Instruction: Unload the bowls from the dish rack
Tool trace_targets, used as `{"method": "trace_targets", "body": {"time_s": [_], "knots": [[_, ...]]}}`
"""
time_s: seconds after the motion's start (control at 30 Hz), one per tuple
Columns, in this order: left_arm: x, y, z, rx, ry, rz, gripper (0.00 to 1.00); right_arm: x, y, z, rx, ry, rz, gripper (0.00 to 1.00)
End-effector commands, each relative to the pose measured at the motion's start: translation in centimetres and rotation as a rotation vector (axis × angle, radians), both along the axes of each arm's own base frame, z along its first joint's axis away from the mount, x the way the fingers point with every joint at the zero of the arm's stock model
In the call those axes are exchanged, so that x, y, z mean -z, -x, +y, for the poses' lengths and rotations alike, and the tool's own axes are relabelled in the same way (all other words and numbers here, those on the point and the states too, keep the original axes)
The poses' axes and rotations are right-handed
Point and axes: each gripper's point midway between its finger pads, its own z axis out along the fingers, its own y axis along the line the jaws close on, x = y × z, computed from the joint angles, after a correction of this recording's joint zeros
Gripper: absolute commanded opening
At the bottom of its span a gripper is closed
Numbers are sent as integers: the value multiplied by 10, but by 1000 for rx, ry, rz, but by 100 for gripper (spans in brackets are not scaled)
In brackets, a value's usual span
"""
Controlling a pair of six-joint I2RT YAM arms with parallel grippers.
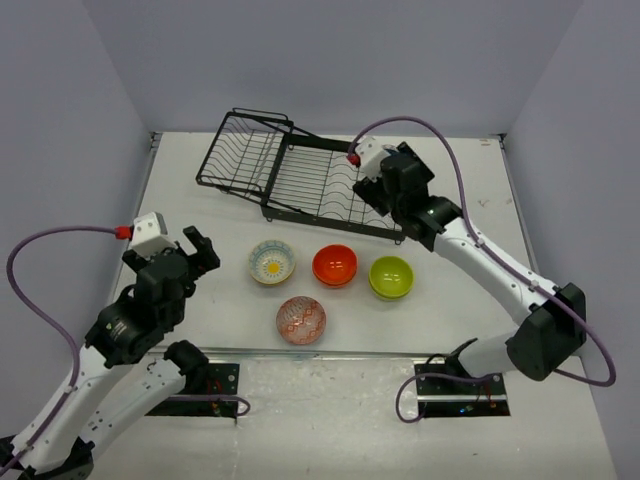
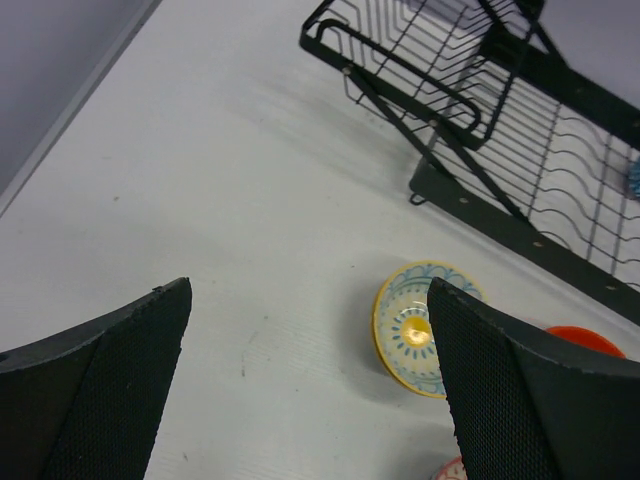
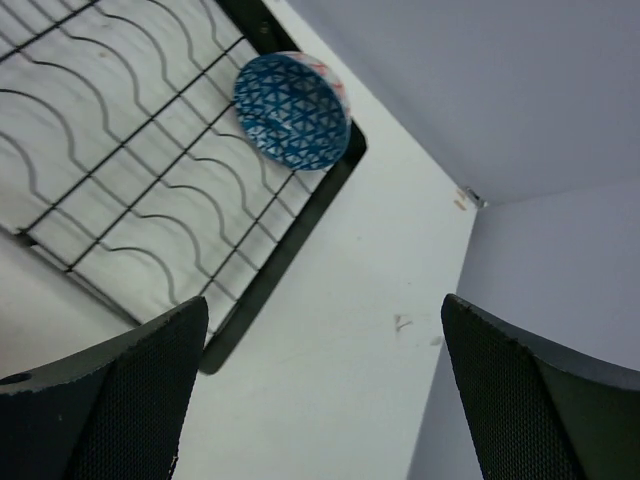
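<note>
The black wire dish rack (image 1: 290, 170) stands at the back of the table. In the right wrist view a blue patterned bowl (image 3: 292, 110) leans in a corner of the rack (image 3: 266, 281); the top view hides it under my right arm. My right gripper (image 1: 378, 192) (image 3: 325, 305) hovers open over the rack's right end, holding nothing. In front of the rack sit a cream and yellow bowl (image 1: 272, 263) (image 2: 405, 330), an orange-red bowl (image 1: 335, 265) (image 2: 585, 340), a lime green bowl (image 1: 391, 277) and a pinkish patterned bowl (image 1: 301, 320). My left gripper (image 1: 200, 252) (image 2: 310, 290) stands open left of the cream bowl.
Grey walls close off the table at the back and both sides. The rack's smaller tilted section (image 2: 420, 70) rises at its left end. The table's near edge runs just in front of the pinkish bowl, by the arm bases.
</note>
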Motion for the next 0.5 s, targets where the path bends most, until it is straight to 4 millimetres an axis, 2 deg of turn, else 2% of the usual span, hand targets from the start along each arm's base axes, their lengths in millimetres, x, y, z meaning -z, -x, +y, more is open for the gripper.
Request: {"method": "trace_targets", "body": {"time_s": [0.0, 0.07, 0.1, 0.17, 0.2, 0.27, 0.37, 0.4, 0.47], "knots": [[2, -8, 13, -90, -33, 42, 100, -48, -39, -19, -100, 70, -182, 99], [3, -10, 12, -86, -39, 47, 100, -47, -59, -25, -113, 91, -197, 99], [0, -12, 11, -78, -32, 34, 100, -47, -70, -42, -82, 99, -193, 99], [1, -12, 7, -47, -33, 27, 100, -37, -89, -49, -92, 127, -171, 99], [-1, -12, 6, -38, -25, 15, 100, -32, -97, -60, -81, 136, -159, 99], [-2, -12, 4, -23, -25, 11, 100, -18, -114, -63, -101, 163, -131, 99], [-2, -12, 2, -5, -27, 10, 100, -11, -128, -63, -120, 216, -134, 99], [-2, -13, 1, 2, -26, 5, 100, 0, -134, -60, -128, 227, -123, 99], [-2, -14, -3, 22, -29, 7, 100, 1, -144, -54, -158, 229, -156, 99]]}}
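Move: Some 19 cm ahead of the right hand, 3 cm to its right and about 18 cm below it stands the blue bowl, the last one in the rack. The stacked green bowls sit about 14 cm back, level with the hand sideways and 22 cm down; the red bowls lie 11 cm back and 12 cm left at that same depth. From the left hand the blue bowl is roughly 37 cm forward, 42 cm right and 18 cm lower. Reaching out over the rack towards the blue bowl, the right hand travels about 12 cm forward and 7 cm to its right, rising a couple of centimetres before sinking to end some 3 cm lower. The wrist rolls about 10 degrees, left side dipping; the fingers stay wide open and touch nothing yet. ##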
